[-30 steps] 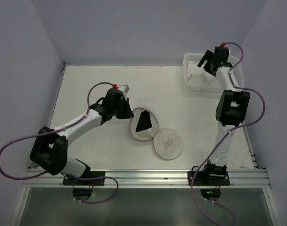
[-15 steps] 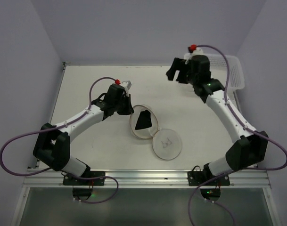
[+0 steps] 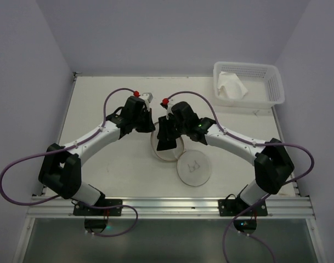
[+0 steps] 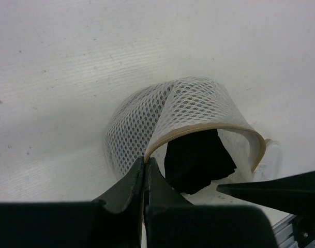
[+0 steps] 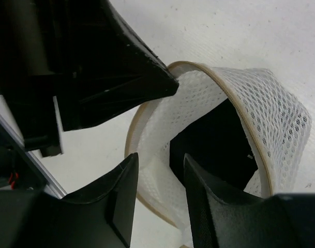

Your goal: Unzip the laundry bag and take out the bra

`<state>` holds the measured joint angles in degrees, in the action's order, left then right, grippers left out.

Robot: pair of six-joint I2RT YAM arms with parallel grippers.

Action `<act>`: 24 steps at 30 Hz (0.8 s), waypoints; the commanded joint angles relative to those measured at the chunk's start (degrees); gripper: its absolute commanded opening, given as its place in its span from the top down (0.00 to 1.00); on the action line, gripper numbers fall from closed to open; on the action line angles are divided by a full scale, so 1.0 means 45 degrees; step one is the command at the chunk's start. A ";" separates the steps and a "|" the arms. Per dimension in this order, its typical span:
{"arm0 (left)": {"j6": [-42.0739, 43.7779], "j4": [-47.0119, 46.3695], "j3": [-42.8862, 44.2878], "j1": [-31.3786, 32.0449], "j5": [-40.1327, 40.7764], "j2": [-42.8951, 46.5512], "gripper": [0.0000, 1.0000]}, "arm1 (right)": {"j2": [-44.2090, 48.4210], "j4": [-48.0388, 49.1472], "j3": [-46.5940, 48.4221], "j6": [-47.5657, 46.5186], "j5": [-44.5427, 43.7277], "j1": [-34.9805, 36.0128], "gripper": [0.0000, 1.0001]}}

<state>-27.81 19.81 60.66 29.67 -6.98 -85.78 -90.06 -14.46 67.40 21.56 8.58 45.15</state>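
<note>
The laundry bag lies unzipped mid-table, its round mesh lid flopped toward the near right. Its white mesh wall stands up, and the black bra lies inside. My left gripper is shut on the tan rim at the bag's left edge. My right gripper is open over the bag's mouth. Both fingers are above the opening, with no mesh wall between them.
A white slotted basket holding a crumpled white cloth stands at the back right corner. The two wrists sit close together over the bag. Purple cables loop out from both arms.
My right arm swung from the basket at the back right down to the bag's mouth, and its jaws narrowed. My left gripper kept its hold on the rim.
</note>
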 commanded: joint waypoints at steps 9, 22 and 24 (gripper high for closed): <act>0.0302 0.0421 0.0172 -0.0128 0.0380 0.0566 1.00 | -0.2290 0.0869 0.0043 -0.0085 -0.1884 0.0046 0.31; 0.0457 0.0577 -0.0083 -0.0207 0.0847 0.0585 1.00 | -0.4184 0.1982 -0.0875 -0.0631 -0.2045 0.0046 0.11; 0.0555 0.0714 -0.0044 -0.0265 0.1043 0.0643 1.00 | -0.4244 0.2080 -0.1050 -0.0631 -0.1965 0.0046 0.12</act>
<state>-27.31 22.09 60.20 29.58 -4.64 -84.95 -106.59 -5.19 65.12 19.77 -0.40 45.43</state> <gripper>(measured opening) 0.009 0.881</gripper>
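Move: The bra is down in the open laundry bag, about 13 cm below my right hand, 4 cm ahead and 1 cm to its left. The zip edge that my left hand keeps pinched is roughly 5 cm ahead and 5 cm left of my right hand, 3 cm lower. The bag's lid lies flat on the table, some 7 cm back and 10 cm right of it. From my left hand the bra is around 10 cm down, 2 cm back and 5 cm to the right. I sink my right hand about 12 cm into the mouth of the bag towards the bra, easing a little forward on the way. The fingers spread from half open to almost fully open and tip some 10 degrees steeper, so they end under the zip edge, astride the black cloth. My left hand keeps its pinch on the zip edge, drifting barely a centimetre. ##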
